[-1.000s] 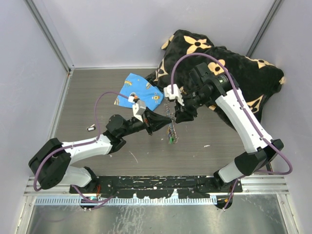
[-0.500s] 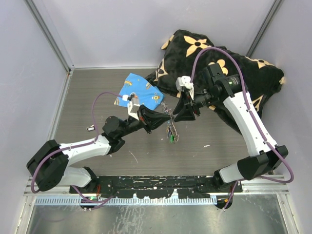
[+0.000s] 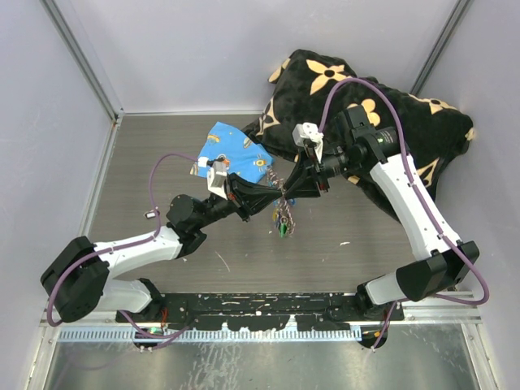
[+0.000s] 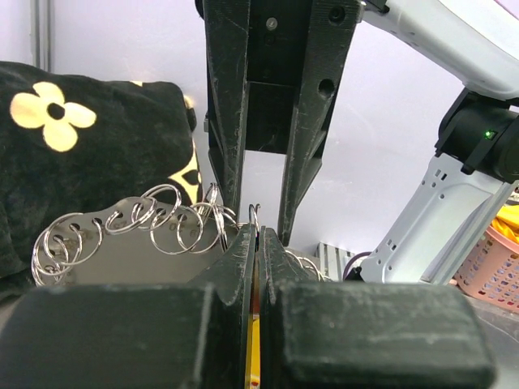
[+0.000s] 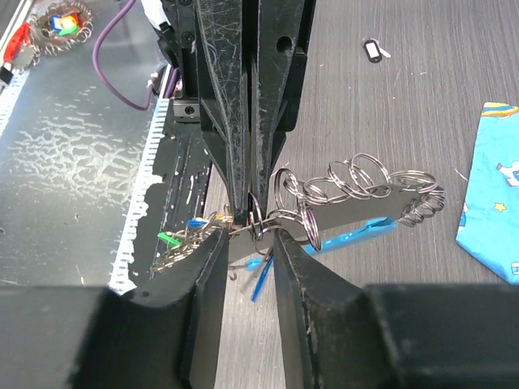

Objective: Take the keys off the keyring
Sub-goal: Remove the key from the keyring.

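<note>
The keyring [image 5: 357, 212] is a flat metal strip strung with many split rings and a light-blue piece [image 5: 361, 234]. It hangs above the table between both arms. My left gripper [image 4: 258, 235] is shut on one ring of it [image 4: 255, 212]. Small keys [image 5: 169, 238] with green and blue heads dangle beside that grip, and from above they show as a bunch of keys [image 3: 282, 224] under it. My right gripper [image 5: 247, 239] faces the left one tip to tip. Its jaws stand partly apart, straddling the gripped ring and the strip's end. Both gripper tips meet near the keyring [image 3: 281, 193].
A blue printed cloth [image 3: 231, 153] lies behind the grippers, and a black cushion [image 3: 382, 97] with tan flowers fills the back right. A small dark tag [image 3: 151, 214] rests on the left of the table. Metal walls enclose three sides.
My right gripper has risen slightly until its fingers reach round the ring at the left gripper's tips. The left gripper has shifted slightly up and back, still holding the keyring.
</note>
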`<action>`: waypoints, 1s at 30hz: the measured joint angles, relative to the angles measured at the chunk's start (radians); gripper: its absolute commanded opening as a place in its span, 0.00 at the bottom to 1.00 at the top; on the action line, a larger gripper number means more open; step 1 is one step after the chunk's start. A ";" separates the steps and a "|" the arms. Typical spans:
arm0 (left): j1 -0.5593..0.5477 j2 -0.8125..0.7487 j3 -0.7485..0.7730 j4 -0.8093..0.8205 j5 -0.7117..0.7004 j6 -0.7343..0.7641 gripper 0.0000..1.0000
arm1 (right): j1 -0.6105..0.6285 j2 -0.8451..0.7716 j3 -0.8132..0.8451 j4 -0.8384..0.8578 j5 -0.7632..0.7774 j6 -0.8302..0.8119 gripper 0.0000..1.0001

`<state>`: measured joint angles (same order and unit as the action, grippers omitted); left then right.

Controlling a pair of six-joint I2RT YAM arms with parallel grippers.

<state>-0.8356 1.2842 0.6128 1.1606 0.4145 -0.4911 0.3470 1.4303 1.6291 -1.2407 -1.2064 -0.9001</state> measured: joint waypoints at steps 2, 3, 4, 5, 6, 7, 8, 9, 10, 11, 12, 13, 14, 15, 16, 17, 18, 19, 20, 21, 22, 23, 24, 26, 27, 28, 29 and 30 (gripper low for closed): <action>0.000 0.000 0.000 0.000 0.000 0.000 0.00 | 0.000 0.000 -0.009 0.011 -0.005 0.012 0.31; 0.000 0.000 0.000 -0.001 0.000 -0.001 0.00 | 0.000 0.000 -0.013 0.016 -0.008 0.015 0.29; 0.000 0.000 0.000 -0.001 0.000 -0.002 0.00 | 0.000 0.000 -0.017 0.021 -0.012 0.019 0.27; 0.000 0.000 0.000 -0.001 0.000 -0.003 0.00 | 0.000 0.000 -0.018 0.023 -0.014 0.021 0.24; 0.000 0.000 0.000 0.000 -0.001 -0.007 0.00 | 0.000 0.000 -0.018 0.030 -0.019 0.026 0.20; 0.000 0.000 0.000 0.002 -0.002 -0.010 0.00 | 0.000 0.000 -0.018 0.031 -0.019 0.027 0.17; 0.000 0.000 0.000 0.002 -0.003 -0.013 0.00 | 0.000 0.000 -0.018 0.034 -0.021 0.030 0.13; 0.000 0.000 0.000 0.002 -0.005 -0.014 0.00 | 0.000 0.000 -0.018 0.039 -0.023 0.035 0.10; 0.000 0.000 0.000 0.002 -0.009 -0.016 0.00 | 0.000 0.000 -0.020 0.042 -0.025 0.040 0.06; 0.000 0.000 0.000 0.002 -0.012 -0.018 0.00 | 0.000 -0.001 -0.023 0.047 -0.027 0.045 0.03; 0.000 0.000 0.000 0.002 -0.016 -0.018 0.00 | -0.001 -0.002 -0.026 0.055 -0.027 0.050 0.01; 0.000 0.000 0.000 0.002 -0.020 -0.018 0.00 | -0.001 -0.002 -0.027 0.062 -0.027 0.058 0.01; 0.000 0.000 0.000 0.002 -0.023 -0.018 0.00 | -0.002 -0.002 -0.029 0.067 -0.027 0.065 0.01; 0.000 0.000 0.000 0.002 -0.026 -0.018 0.00 | -0.002 -0.002 -0.029 0.069 -0.026 0.070 0.01; 0.000 0.000 0.000 0.002 -0.027 -0.018 0.00 | -0.002 -0.002 -0.029 0.071 -0.026 0.074 0.01; 0.000 0.000 0.000 0.002 -0.028 -0.019 0.04 | -0.002 -0.003 -0.029 0.076 -0.024 0.081 0.01; 0.000 0.000 0.000 0.002 -0.031 -0.019 0.13 | -0.002 -0.004 -0.029 0.080 -0.019 0.087 0.01; 0.000 0.000 0.000 0.002 -0.033 -0.019 0.20 | -0.002 -0.006 -0.029 0.084 -0.014 0.092 0.01; 0.000 0.000 0.000 0.002 -0.034 -0.019 0.24 | -0.002 -0.006 -0.029 0.086 -0.009 0.094 0.01; 0.000 0.000 0.000 0.004 -0.033 -0.023 0.27 | -0.001 -0.008 -0.029 0.090 0.005 0.096 0.01; 0.000 0.000 0.000 0.007 -0.035 -0.024 0.32 | -0.001 -0.008 -0.029 0.091 0.019 0.097 0.01; 0.000 -0.002 0.000 0.008 -0.035 -0.022 0.36 | -0.001 -0.008 -0.029 0.090 0.033 0.097 0.01; 0.000 -0.004 0.000 0.008 -0.036 -0.018 0.40 | -0.001 -0.008 -0.028 0.090 0.045 0.096 0.01; 0.002 -0.026 -0.001 -0.016 -0.032 -0.009 0.44 | -0.001 -0.008 -0.021 0.081 0.087 0.088 0.01; 0.003 -0.042 -0.002 -0.032 -0.028 0.002 0.45 | 0.000 -0.008 -0.013 0.072 0.109 0.079 0.01; 0.005 -0.064 -0.002 -0.058 -0.021 0.015 0.45 | 0.000 -0.008 -0.003 0.059 0.127 0.066 0.01; 0.006 -0.089 -0.002 -0.086 -0.014 0.035 0.46 | 0.001 -0.008 0.008 0.047 0.145 0.056 0.01; 0.007 -0.124 -0.001 -0.132 -0.001 0.063 0.46 | 0.005 -0.008 0.022 0.033 0.169 0.039 0.01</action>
<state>-0.8288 1.1603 0.6117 1.0283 0.4137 -0.4278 0.3523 1.4223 1.6508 -1.2076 -1.0370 -0.8608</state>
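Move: The keyring's top ring is pinched in the shut left fingertips, right at the left hand point. It also sits between the open right fingertips, about 1 cm to the left of the right hand's point. From the right hand, the green key hangs about 6 cm back and 5 cm lower, and the grey plate about 4 cm ahead and 2 cm lower. The blue cloth lies on the table about 20 cm ahead, 12 cm left and 30 cm below. Almost in place, the right hand shuts its open fingers and pinches the ring that the left tips still hold. Only then does the left hand open to nearly half, let go and back off about 2 cm to the left and up, also slightly back. As it parts, the right eases some 2 cm forward and a little right and down, keeping its pinch and tilting roughly 10 degrees. ##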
